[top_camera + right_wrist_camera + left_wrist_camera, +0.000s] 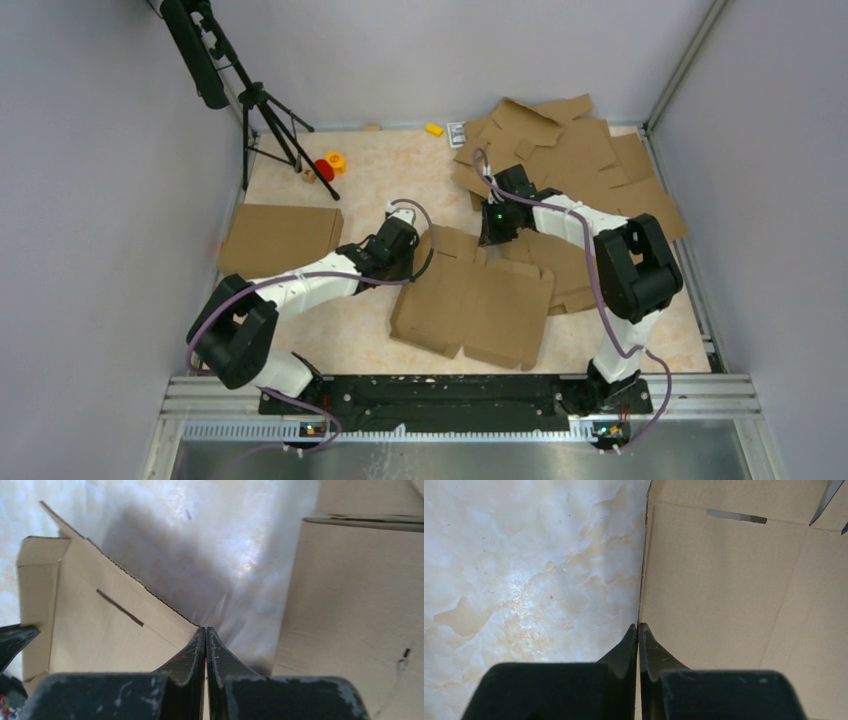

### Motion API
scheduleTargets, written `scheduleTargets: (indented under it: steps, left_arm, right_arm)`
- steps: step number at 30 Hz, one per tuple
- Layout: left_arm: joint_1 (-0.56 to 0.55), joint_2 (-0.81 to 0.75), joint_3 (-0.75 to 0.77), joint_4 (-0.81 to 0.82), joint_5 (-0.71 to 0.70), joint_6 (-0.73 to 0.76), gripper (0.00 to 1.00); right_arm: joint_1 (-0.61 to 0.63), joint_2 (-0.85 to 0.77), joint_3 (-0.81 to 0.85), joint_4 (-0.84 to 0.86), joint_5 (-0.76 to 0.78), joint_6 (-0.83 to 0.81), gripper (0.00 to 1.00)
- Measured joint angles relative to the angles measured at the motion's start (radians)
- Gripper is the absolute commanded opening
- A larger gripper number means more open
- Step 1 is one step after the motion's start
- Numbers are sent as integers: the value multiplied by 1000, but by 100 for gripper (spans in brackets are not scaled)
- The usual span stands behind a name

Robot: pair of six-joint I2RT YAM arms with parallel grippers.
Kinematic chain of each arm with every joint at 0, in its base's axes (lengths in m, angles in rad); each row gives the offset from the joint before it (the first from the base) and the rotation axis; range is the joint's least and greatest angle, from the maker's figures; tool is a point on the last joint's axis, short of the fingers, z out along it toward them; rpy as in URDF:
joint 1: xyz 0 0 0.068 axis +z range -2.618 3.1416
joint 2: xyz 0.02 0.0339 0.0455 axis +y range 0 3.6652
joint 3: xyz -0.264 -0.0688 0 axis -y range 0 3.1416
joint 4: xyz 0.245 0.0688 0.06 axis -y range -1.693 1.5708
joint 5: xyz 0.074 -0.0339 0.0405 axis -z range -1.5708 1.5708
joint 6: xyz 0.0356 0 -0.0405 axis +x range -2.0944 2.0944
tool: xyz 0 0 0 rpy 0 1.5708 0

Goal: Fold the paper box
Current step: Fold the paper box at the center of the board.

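The paper box [475, 300] is a brown cardboard blank with flaps and slots, lying mid-table. My left gripper [412, 243] is at its far left edge. In the left wrist view the fingertips [638, 625] are shut, with the box's edge [644, 570] running straight into them. My right gripper [492, 234] is at the box's far edge. In the right wrist view it [205, 628] is shut where the corrugated edge of a slotted flap [100, 625] meets the tips; that flap is raised and casts a shadow on the table.
A heap of spare cardboard blanks [590, 160] fills the far right corner, and one more [560, 268] lies under the right arm. A flat brown box [280, 238] lies at the left. A tripod [270, 120] and small red [324, 169] and yellow [434, 129] pieces stand at the back.
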Motion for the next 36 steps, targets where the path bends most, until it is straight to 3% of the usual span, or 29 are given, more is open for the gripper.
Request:
scheduleTargets:
  steps: [12,36]
  left_arm:
    - [-2,11,0,-16,-40,-31,0]
    - [-8,26,0,-11,-39,-145,0]
  right_arm:
    - [1,-70,-85,-2,-169,11,0]
    - [62,-119,-211,87,-124,56,0]
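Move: The right hand's shut tips are at the raised far panel's right corner; the small tab in the notch lies some 6 cm back and 1 cm left, about 1 cm lower. The far panel's slot is about 3 cm back and 8 cm left, the near-right panel roughly 16 cm back and 7 cm right. The left hand has its tips at the left side flap; the tab lies 4 cm ahead and 17 cm right of it. Fingers shut, the right hand draws back about 6 cm to the small tab; the left stays at its flap. ##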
